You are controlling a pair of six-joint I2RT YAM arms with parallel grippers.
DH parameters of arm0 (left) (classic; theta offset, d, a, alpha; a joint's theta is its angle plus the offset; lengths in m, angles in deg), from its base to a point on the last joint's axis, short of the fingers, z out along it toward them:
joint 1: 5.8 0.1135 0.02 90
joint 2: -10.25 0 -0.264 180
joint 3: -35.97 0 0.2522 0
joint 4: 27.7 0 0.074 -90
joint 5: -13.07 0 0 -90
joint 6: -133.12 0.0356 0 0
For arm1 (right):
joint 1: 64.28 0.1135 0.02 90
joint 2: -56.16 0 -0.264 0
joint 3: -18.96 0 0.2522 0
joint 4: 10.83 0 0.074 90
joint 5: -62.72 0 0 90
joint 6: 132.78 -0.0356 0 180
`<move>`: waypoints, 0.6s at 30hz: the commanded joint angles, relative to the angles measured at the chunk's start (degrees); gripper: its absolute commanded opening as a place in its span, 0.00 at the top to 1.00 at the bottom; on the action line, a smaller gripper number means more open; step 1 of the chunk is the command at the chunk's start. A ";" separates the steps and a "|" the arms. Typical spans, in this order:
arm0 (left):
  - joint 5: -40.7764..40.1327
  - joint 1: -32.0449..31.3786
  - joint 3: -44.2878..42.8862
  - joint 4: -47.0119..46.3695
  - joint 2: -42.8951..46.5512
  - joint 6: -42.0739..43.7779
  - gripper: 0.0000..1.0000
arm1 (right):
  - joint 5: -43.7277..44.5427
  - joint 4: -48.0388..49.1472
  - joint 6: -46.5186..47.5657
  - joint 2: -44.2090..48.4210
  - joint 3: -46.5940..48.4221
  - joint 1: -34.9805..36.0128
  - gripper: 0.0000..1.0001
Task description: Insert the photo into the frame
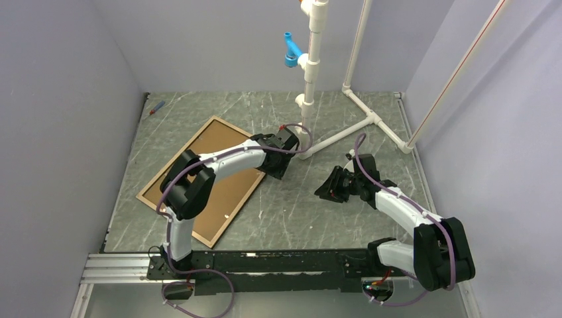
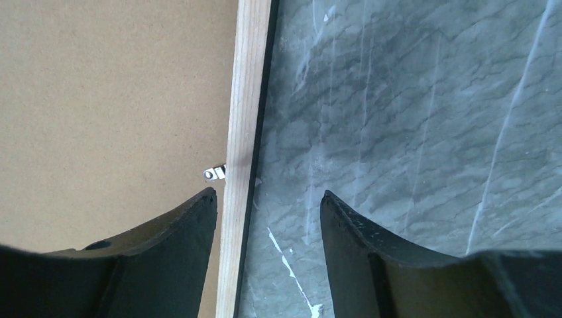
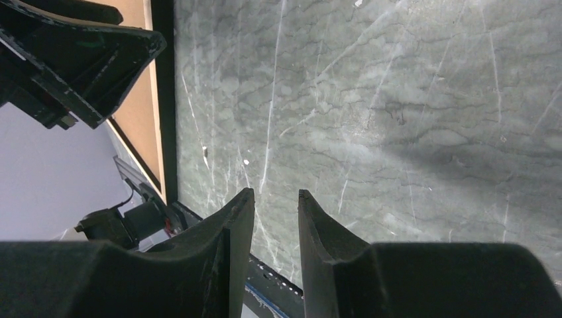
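The frame (image 1: 192,140) lies flat on the left half of the marbled table, its light wood face up, and a plain brown backing board (image 1: 219,142) fills it. The photo is hidden or out of view. My left gripper (image 1: 277,169) hovers over the frame's right corner. In the left wrist view it (image 2: 268,195) is open and straddles the wooden rail (image 2: 244,119), gripping nothing, with a small metal clip (image 2: 214,173) beside one fingertip. My right gripper (image 1: 325,189) hangs over bare table to the right. Its jaws (image 3: 275,192) stand a little apart with nothing between them.
A white pipe stand (image 1: 311,79) with a blue fitting (image 1: 291,50) rises at the back centre, and its feet spread to the right. A small red and blue tool (image 1: 156,107) lies at the back left. Grey walls close in on three sides.
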 commanded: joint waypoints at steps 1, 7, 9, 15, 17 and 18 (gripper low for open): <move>0.58 0.77 -2.75 -0.88 0.07 1.27 0.38 | -0.96 -0.09 0.90 1.21 -0.19 -0.36 0.67; 4.47 2.81 -2.12 -1.40 -2.37 1.83 0.41 | -1.04 -0.39 1.17 1.13 -0.06 -0.51 0.67; 5.55 3.14 -2.42 -1.05 -3.24 2.09 0.44 | -1.07 -0.31 1.17 1.02 -0.12 -0.52 0.67; 5.69 3.32 -2.92 -0.21 -5.10 2.76 0.52 | -1.41 0.09 0.91 0.99 -0.25 -0.56 0.67; 5.56 3.36 -2.61 -0.14 -5.65 3.56 0.64 | -1.32 -0.21 1.01 1.20 -0.15 -0.54 0.67; 5.42 3.33 -2.45 0.00 -5.88 3.99 0.71 | -1.31 -0.36 1.03 1.36 -0.04 -0.55 0.67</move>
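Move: The left hand is open just outside the frame's right-hand edge. The spot its fingers go for lies about 1 cm ahead, 2 cm to its left and 3 cm below, with a small metal clip 1 cm farther left and 1 cm farther out than that spot. The white pipe stand's foot is some 7 cm ahead and 8 cm right. From the right hand, that edge spot lies roughly 9 cm ahead, 16 cm left and 4 cm below. The left hand sinks about 3 cm, easing left and slightly forward, fingers partly closing astride the frame's edge. ##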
